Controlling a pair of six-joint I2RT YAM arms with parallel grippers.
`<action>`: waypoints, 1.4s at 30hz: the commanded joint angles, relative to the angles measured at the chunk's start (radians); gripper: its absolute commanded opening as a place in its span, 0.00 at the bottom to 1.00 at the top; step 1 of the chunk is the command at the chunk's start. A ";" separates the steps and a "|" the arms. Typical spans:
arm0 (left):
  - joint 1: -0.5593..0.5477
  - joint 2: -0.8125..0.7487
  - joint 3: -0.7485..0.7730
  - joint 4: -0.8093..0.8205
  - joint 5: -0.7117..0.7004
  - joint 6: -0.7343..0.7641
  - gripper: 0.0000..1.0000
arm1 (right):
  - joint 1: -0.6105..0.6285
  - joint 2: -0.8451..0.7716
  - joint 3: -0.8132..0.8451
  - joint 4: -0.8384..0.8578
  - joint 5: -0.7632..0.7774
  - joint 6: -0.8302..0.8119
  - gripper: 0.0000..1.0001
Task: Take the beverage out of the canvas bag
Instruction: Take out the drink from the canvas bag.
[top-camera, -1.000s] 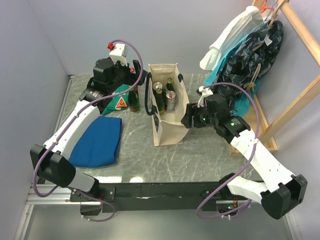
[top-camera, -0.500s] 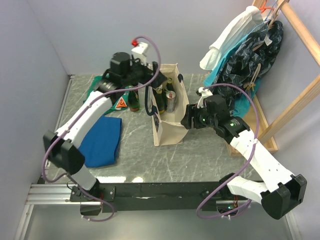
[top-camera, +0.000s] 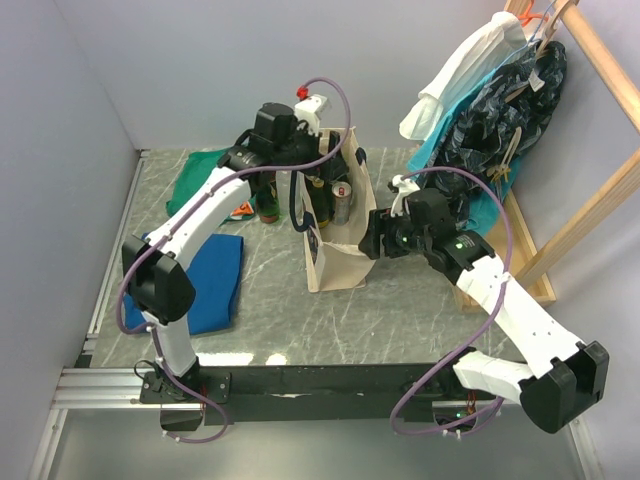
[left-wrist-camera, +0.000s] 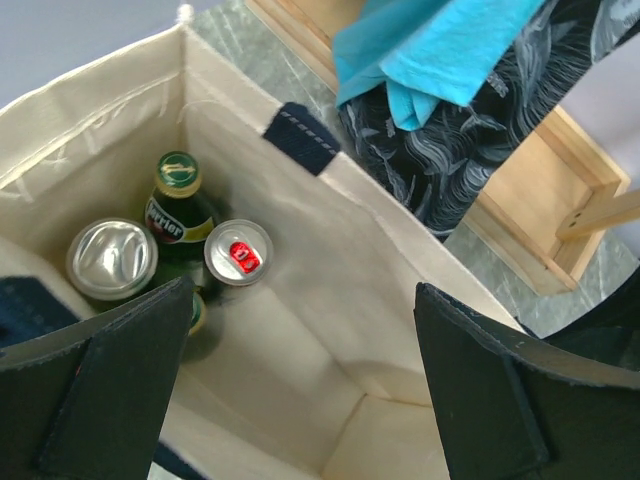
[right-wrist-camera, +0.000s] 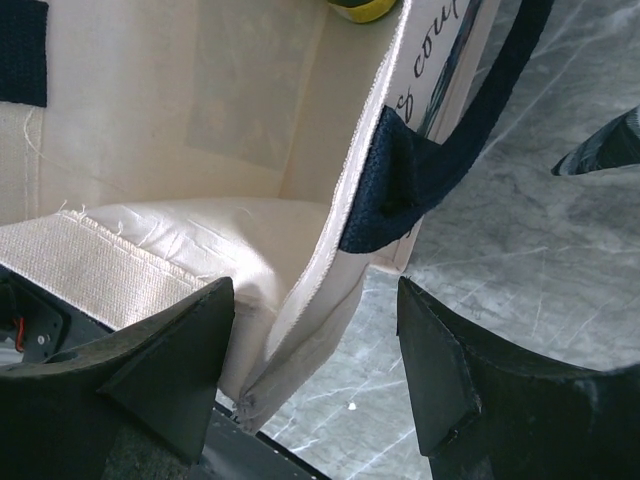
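The canvas bag (top-camera: 336, 262) stands upright mid-table with navy handles. In the left wrist view I look down into the canvas bag (left-wrist-camera: 300, 225): a green bottle (left-wrist-camera: 178, 196), a silver can (left-wrist-camera: 112, 260) and a red-tabbed can (left-wrist-camera: 238, 252) stand at its far end, and a further cap is half hidden behind my finger. My left gripper (left-wrist-camera: 300, 300) hovers open over the bag's mouth (top-camera: 318, 150). My right gripper (right-wrist-camera: 315, 300) is open at the bag's right side (top-camera: 373, 240). The canvas rim (right-wrist-camera: 330, 250) hangs between its fingers, unpinched.
A green bottle (top-camera: 268, 204) stands on the table left of the bag, by a green cloth (top-camera: 203, 170). A blue cloth (top-camera: 205, 280) lies at front left. Clothes (top-camera: 495, 90) hang on a wooden rack (top-camera: 590, 200) at the right.
My left arm has swung right, from over the green cloth to above the bag's mouth. The right arm and the bag have stayed put.
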 joint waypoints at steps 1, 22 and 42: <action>-0.031 0.021 0.079 -0.047 -0.032 0.052 0.96 | 0.008 0.027 -0.005 -0.027 -0.020 -0.033 0.72; -0.053 0.070 0.037 -0.084 -0.247 0.086 0.96 | 0.032 0.015 -0.022 -0.058 -0.003 -0.019 0.72; -0.059 0.107 0.025 -0.100 -0.330 0.104 0.98 | 0.040 0.033 -0.026 -0.068 -0.002 -0.035 0.72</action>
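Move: The front green bottle in the canvas bag stands about 6 cm ahead of the left gripper, 3 cm to its left and some 21 cm below. The red-tab can is just right of that bottle, about 6 cm ahead of the gripper and 3 cm to its right. Behind them stand the rear green bottle, 12 cm ahead and 3 cm right, and the silver can, 11 cm ahead and 3 cm left. From the right gripper the front bottle lies about 18 cm ahead, 12 cm left and 12 cm below. Bring the left gripper down about 7 cm into the bag's mouth towards the front green bottle, drifting slightly right first, then easing some 3 cm forward and a little left. Tip the fingers steeper and swing the hand counter-clockwise, some 20 degrees in all, with the jaws kept wide open. Keep the right gripper's parted fingers at the bag's front right rim. ##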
